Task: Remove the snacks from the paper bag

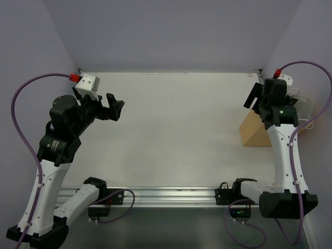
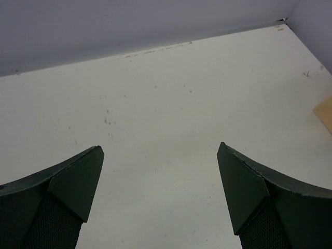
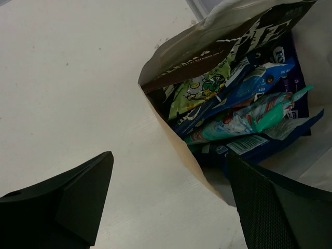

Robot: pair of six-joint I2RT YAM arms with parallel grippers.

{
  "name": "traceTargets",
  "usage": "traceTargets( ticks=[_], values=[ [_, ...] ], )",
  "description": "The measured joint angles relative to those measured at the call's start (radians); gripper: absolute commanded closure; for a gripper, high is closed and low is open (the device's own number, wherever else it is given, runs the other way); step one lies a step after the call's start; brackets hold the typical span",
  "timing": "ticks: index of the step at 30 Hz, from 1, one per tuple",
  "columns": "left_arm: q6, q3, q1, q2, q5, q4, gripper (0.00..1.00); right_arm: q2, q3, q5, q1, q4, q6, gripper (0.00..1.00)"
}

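The tan paper bag [image 1: 254, 132] sits at the table's right edge, and its corner [image 2: 324, 113] shows in the left wrist view. Its mouth faces my right wrist camera, and the snacks lie stacked inside. A long dark brown packet [image 3: 233, 36] is on top. Below it are a green one [image 3: 199, 89], a blue one [image 3: 248, 83], a teal-and-red pouch [image 3: 254, 116] and another blue packet [image 3: 259, 148]. My right gripper [image 3: 170, 155] is open and straddles the bag's near wall [image 3: 182, 148], one finger at the mouth and one over the table. My left gripper [image 1: 112, 108] [image 2: 160, 146] hangs open over bare table at the left.
Lavender walls close the table at the left, back [image 1: 166, 36] and right. A metal rail [image 1: 166, 195] with the arm bases runs along the near edge. Something pale and translucent [image 1: 306, 107] shows behind the right wrist by the right wall.
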State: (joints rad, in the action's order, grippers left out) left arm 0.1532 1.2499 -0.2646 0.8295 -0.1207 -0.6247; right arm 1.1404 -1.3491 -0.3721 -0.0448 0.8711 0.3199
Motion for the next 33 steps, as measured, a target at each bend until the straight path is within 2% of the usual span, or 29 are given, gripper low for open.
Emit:
traceTargets(
  ticks=[6, 9, 15, 24, 27, 33],
  values=[
    [-0.019, 0.0, -0.008, 0.017, 0.0, -0.015, 0.0, 0.026, 0.051, 0.06, -0.014, -0.057, -0.037, 0.23],
    [-0.023, 0.0, -0.015, 0.026, 0.0, -0.019, 0.0, 0.035, 0.055, 0.089, -0.014, -0.084, -0.064, 0.34],
    [-0.042, 0.005, -0.027, 0.046, 0.004, -0.035, 0.0, 0.048, 0.055, 0.113, -0.015, -0.106, -0.109, 0.66],
    [-0.045, 0.026, -0.038, 0.061, 0.009, -0.046, 0.0, 0.071, 0.047, 0.13, -0.015, -0.109, -0.138, 0.95],
    [-0.045, 0.031, -0.039, 0.066, 0.009, -0.048, 0.0, 0.075, 0.034, 0.148, -0.015, -0.099, -0.139, 1.0],
    [-0.045, 0.051, -0.039, 0.085, 0.009, -0.052, 0.0, 0.1, -0.031, 0.167, 0.057, -0.035, -0.095, 1.0]
  ],
)
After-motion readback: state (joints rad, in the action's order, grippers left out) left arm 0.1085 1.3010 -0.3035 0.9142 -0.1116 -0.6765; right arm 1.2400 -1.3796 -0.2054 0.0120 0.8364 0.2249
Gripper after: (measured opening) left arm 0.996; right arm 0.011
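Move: The paper bag's left rim is what I pinch with my right hand: about 3 cm ahead of it, 1 cm to its left and 3 cm below, running between my open fingers. The snacks inside sit some 5 cm ahead, 8 cm right and 9 cm below; the brown pack stands against the bag's far side, about 8 cm ahead, 6 cm right and 6 cm down. From my left hand the rim is around 54 cm right, 7 cm ahead and 12 cm lower. With my right hand I first ease about 3 cm forward and 2 cm down over the bag's left rim, closing my wide-open fingers all the way so the tips pinch the paper edge. Then I pull the rim left some 3 cm, rising slightly at the last; over the whole move my wrist turns about 15 degrees counter-clockwise. ##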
